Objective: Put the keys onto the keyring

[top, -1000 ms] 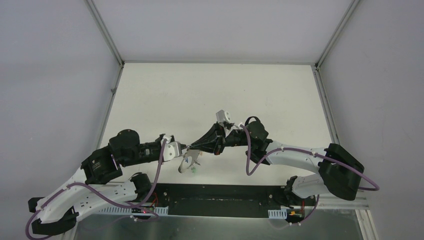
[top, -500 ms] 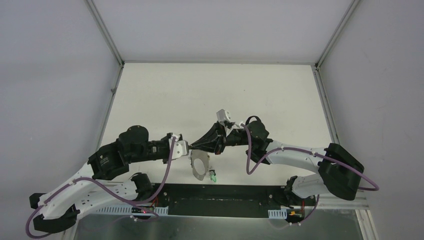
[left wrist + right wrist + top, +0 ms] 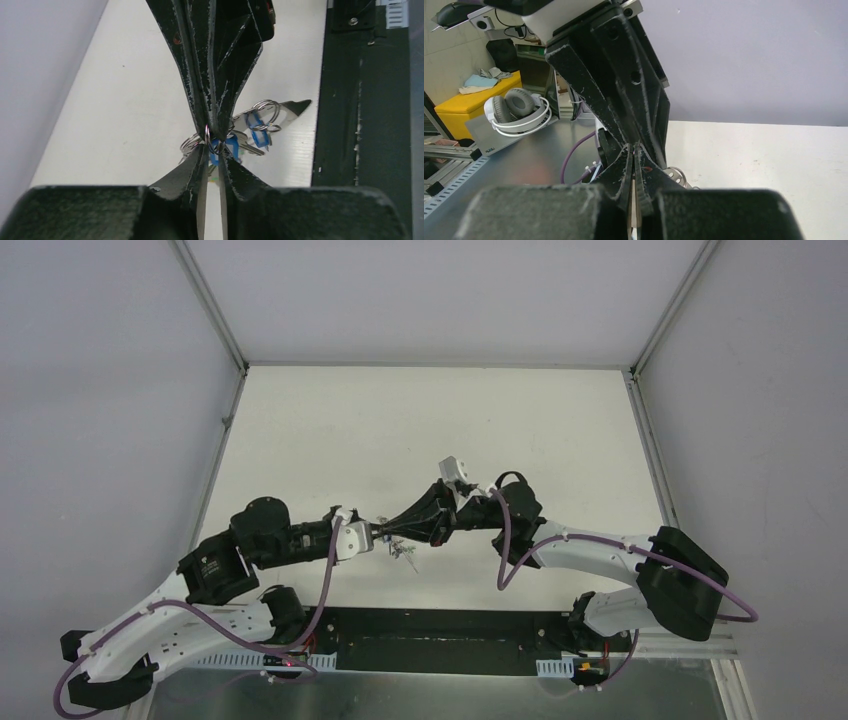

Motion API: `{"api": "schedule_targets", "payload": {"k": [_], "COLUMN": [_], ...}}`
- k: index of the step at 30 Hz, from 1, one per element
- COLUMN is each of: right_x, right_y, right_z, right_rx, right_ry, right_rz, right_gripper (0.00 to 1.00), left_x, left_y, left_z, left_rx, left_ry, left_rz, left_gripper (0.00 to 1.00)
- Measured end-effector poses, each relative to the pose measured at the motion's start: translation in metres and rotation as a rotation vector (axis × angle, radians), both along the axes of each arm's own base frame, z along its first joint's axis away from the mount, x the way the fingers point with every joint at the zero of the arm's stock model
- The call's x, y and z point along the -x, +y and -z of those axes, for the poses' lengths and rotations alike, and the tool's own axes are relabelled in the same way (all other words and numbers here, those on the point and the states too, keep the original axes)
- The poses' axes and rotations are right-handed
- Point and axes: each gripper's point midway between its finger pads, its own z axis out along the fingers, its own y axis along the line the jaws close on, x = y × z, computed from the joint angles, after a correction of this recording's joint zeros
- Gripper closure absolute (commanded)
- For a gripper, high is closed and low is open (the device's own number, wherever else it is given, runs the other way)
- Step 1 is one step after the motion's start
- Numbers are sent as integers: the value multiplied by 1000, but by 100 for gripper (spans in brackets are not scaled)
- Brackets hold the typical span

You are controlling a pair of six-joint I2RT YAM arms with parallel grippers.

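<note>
My two grippers meet tip to tip above the near middle of the table. The keyring (image 3: 403, 553) hangs just under them, seen almost edge-on, so its loop shows as a thin tangle. In the left wrist view, blue-tagged keys (image 3: 227, 149) and small silver rings (image 3: 265, 109) bunch round the tips. My right gripper (image 3: 633, 145) is shut, with a thin ring wire (image 3: 207, 134) pinched at its tips. My left gripper (image 3: 214, 146) has its jaws a sliver apart, opening, with a ring wire of the same bunch loose between them.
The white table (image 3: 420, 430) is bounded by grey walls and metal corner posts. A black base strip (image 3: 440, 640) runs along the near edge under the arms. In the right wrist view, a bench with headphones (image 3: 516, 112) and a yellow box (image 3: 479, 97) lies off the table.
The keyring hung flat and open below the tips with a green key dangling. It has swung up and now shows edge-on. Only the left gripper has shifted slightly to the right.
</note>
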Motion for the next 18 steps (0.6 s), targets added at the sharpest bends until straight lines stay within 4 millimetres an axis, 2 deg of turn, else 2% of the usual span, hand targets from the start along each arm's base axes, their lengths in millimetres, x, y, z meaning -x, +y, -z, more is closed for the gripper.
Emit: {"api": "schedule_targets", "payload": {"k": [2, 4, 18], "right_x": [0, 1, 4], "right_y": [0, 0, 1], "right_z": [-2, -4, -6], "right_rx": [-9, -15, -28], "right_ry": [-5, -9, -11], "right_rz": [0, -3, -3], "right_gripper": [100, 100, 100], "left_x": [-1, -1, 10], "left_y": [1, 2, 6], "left_z": [-3, -8, -25], "left_rx": [17, 39, 146], "left_ry": [-11, -24, -30], "left_rz": [-6, -14, 9], "left_gripper": [70, 67, 65]}}
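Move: The split ring is pinched in my right fingertips, about 1 cm to the right of my left hand's point and level with it. From my left hand, the blue-tagged keys dangle some 4 cm below, 2 cm to the right and 1 cm back. The grey plate hangs about 6 cm down, 4 cm to the right and 2 cm back. From my right hand, the ring lies about 1 cm to the left, level. I open my left fingers from almost shut to about a third, letting go of the ring, and lift that hand about 2.5 cm, easing slightly back, while its downward-pointing fingers tip up nearly 10 degrees towards level. My right hand stays almost in place, its fingers shut on the ring. ##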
